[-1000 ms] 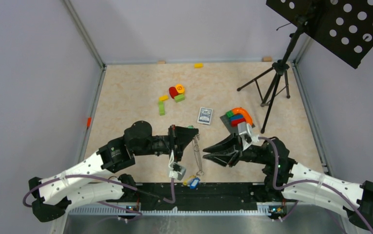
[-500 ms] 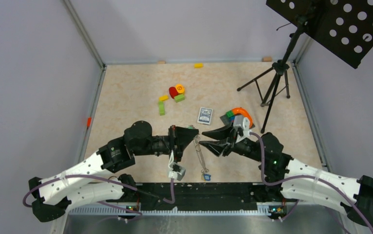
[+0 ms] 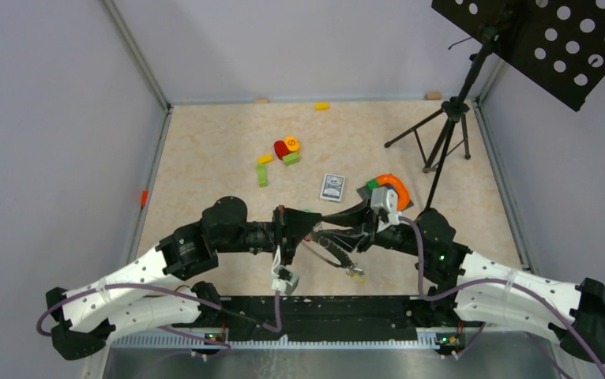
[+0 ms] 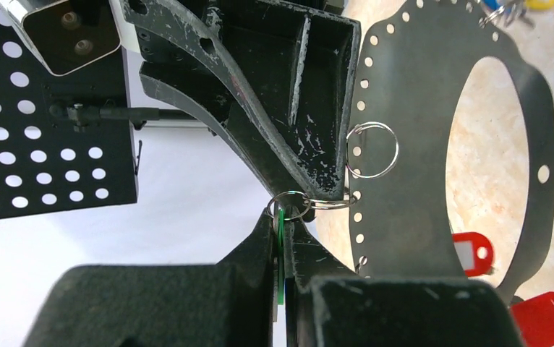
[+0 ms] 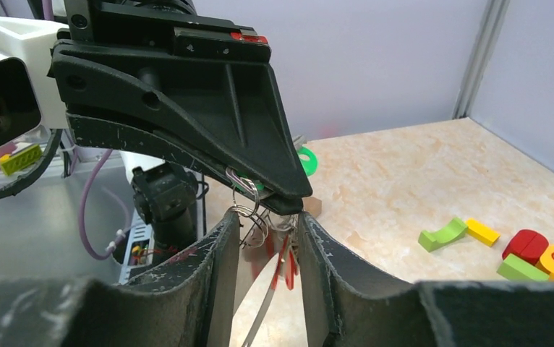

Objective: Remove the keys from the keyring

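My left gripper (image 4: pixel 283 217) is shut on a thin green tag (image 4: pixel 280 246) of one of the keys. A small split ring (image 4: pixel 289 205) links that tag to the keyring (image 4: pixel 419 108), a wide grey metal loop with punched holes that hangs beside the fingers. Two red tags (image 4: pixel 471 253) dangle from its lower part. My right gripper (image 5: pixel 267 225) has its jaws apart, straddling the keyring band (image 5: pixel 258 312) and a red tag (image 5: pixel 286 264) just below the left gripper's tip. From above, both grippers (image 3: pixel 315 227) meet tip to tip, and a yellow tag (image 3: pixel 356 275) hangs low.
Coloured toy blocks (image 3: pixel 285 150) and a green block (image 3: pixel 262 175) lie mid-table. A playing-card box (image 3: pixel 332 187) and an orange arch block (image 3: pixel 395 186) sit behind the right arm. A black tripod stand (image 3: pixel 444 138) rises at the back right. A yellow block (image 3: pixel 321 105) rests by the far wall.
My right gripper has travelled forward and closed in on the left gripper's tip, taking the keyring between its jaws. The keyring has swung from hanging straight down to slanting right.
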`<state>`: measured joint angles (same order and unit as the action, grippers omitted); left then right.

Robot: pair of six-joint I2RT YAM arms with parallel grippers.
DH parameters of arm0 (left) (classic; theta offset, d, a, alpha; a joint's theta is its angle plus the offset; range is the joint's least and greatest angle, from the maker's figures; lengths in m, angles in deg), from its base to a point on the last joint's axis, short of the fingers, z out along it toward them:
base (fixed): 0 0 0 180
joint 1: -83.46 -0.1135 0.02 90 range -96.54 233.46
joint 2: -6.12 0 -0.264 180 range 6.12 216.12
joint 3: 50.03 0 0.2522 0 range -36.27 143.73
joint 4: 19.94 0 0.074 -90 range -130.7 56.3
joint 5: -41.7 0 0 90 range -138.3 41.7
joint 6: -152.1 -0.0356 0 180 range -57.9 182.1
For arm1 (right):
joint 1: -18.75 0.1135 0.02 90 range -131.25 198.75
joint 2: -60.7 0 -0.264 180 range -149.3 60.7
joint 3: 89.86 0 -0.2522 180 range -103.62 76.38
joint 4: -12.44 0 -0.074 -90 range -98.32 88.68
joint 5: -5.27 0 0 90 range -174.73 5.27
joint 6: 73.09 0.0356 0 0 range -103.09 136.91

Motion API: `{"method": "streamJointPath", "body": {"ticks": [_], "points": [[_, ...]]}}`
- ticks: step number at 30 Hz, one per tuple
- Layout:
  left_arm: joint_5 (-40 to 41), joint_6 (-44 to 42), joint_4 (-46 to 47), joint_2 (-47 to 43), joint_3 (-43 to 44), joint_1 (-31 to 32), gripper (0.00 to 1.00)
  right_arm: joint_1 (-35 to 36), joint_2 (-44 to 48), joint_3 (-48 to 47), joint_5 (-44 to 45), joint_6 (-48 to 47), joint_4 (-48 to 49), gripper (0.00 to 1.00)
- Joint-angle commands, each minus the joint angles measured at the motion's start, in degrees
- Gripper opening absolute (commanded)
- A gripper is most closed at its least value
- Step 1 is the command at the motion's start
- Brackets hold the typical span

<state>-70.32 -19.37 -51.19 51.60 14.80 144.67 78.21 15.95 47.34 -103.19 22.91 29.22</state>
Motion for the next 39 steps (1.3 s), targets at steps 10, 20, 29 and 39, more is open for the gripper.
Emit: {"method": "streamJointPath", "body": {"ticks": [10,20,29,39], "points": [[-0.8,0.3,3.3,-1.3,2.1,0.0,0.00,0.2,-0.5,-2.7,-5.6,0.3,1.2,0.15],[-0.7,0.3,3.3,-1.3,2.2,0.0,0.00,0.2,-0.5,-2.6,-5.7,1.7,2.0,0.00],[0.1,0.2,3.3,-1.8,1.9,0.0,0.00,0.2,1.5,0.3,2.1,6.0,6.4,0.00],[0.3,0.3,3.5,-2.0,1.3,0.0,0.00,0.4,2.4,4.2,10.7,11.9,13.2,0.00]]}}
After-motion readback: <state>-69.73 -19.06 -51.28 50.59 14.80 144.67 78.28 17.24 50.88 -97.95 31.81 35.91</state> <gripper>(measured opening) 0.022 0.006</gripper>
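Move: The small split ring on the green-tagged key sits between the right hand's parted fingertips: some 1 cm back and 2 cm left of the hand point, about level. The keyring's grey plate hangs roughly 6 cm back, 4 cm right and 6 cm below that hand, with the yellow-and-blue tags at its far end about 10 cm back, 8 cm right, 9 cm below. From the left hand, the ring lies about 2 cm right, level and neither ahead nor back. Easing back about 1 cm, the right hand shuts its partly open fingers on the split ring at the left fingertips. With the ring pinched it reverses, drawing forward some 1.5 cm, rightward and up about 1 cm each, while its fingertips tip up and the wrist rolls, each by under 10 degrees. The left hand keeps its grip on the green-tagged key and stays nearly still. ##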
